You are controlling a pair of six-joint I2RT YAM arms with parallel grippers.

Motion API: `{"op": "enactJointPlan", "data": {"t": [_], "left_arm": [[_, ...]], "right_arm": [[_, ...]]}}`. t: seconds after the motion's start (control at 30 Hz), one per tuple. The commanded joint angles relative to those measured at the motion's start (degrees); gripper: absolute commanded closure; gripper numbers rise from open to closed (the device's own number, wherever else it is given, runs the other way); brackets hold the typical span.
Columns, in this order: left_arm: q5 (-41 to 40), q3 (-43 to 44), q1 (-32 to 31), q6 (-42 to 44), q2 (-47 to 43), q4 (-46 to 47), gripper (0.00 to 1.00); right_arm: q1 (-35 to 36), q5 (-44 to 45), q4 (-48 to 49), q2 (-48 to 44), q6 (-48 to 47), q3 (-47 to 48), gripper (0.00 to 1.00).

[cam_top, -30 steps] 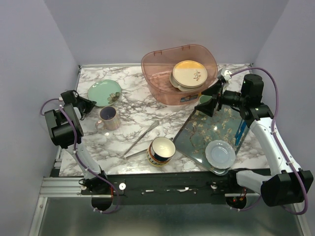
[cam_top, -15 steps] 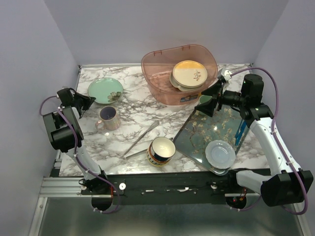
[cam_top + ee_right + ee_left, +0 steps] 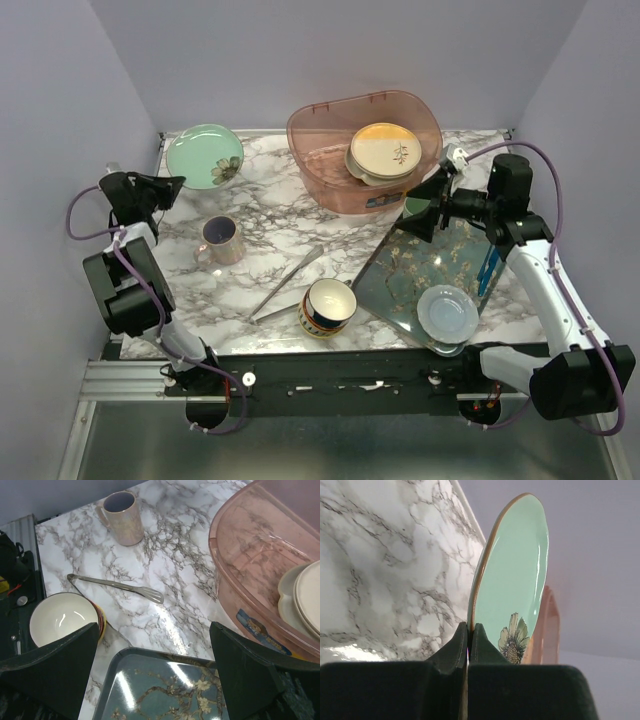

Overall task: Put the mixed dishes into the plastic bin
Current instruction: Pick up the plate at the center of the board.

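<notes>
My left gripper is shut on the rim of the mint-green plate and holds it lifted and tilted at the table's far left; in the left wrist view the plate stands edge-on between the fingers. The pink plastic bin stands at the back centre with a yellow-and-cream plate and a beige bowl inside. The lilac mug and the navy-and-yellow bowl sit on the marble. My right gripper is open and empty above the tray's far corner, beside the bin.
Metal tongs lie between the mug and the bowl. A floral tray at the right carries a pale blue saucer and a blue utensil. Walls close in left, right and back.
My left gripper has lifted the mint-green plate off the table and carried it up and toward the back left. The right arm has barely moved.
</notes>
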Motion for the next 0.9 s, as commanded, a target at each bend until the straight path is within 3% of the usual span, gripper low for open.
{"op": "enactJointPlan", "data": {"t": [0.0, 0.17, 0.47, 0.87], "left_arm": [[4.32, -2.43, 0.83, -7.11, -8.42, 8.26, 1.00], [4.94, -4.99, -0.57, -8.96, -13.53, 8.53, 1.00], [4.77, -7.54, -8.48, -6.41, -23.55, 2.64, 1.00], [2.39, -7.98, -22.19, 1.32, -31.55, -1.94, 1.00]], "right_arm": [[-0.42, -5.46, 0.94, -0.21, -4.56, -1.87, 0.00], [-0.42, -6.79, 0.50, -1.18, -8.43, -2.83, 0.00], [-0.42, -7.67, -6.27, -2.58, -21.00, -2.75, 0.00], [-0.42, 0.32, -6.53, -7.33, -14.43, 3.14, 0.00]]}}
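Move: Some 48 cm to the right of the left hand and 15 cm farther out stands the plastic bin, its middle about 8 cm lower; this hand already holds the green plate off the table. The stacked plates sit about 7 cm right of the bin's middle. A mug stands roughly 11 cm back and 9 cm right of the left hand, 10 cm lower. From the right hand the bin lies about 32 cm ahead, 7 cm left and 20 cm down. Keeping the green plate pinched by its rim, the left hand first goes on rising while easing back, then swings right towards the bin, about 17 cm across and 11 cm up in all, ending some 8 cm farther back. Its fingertips tip up a little and the wrist turns roughly 20 degrees clockwise. The open, empty right hand edges back a couple of centimetres, rolling slightly. ##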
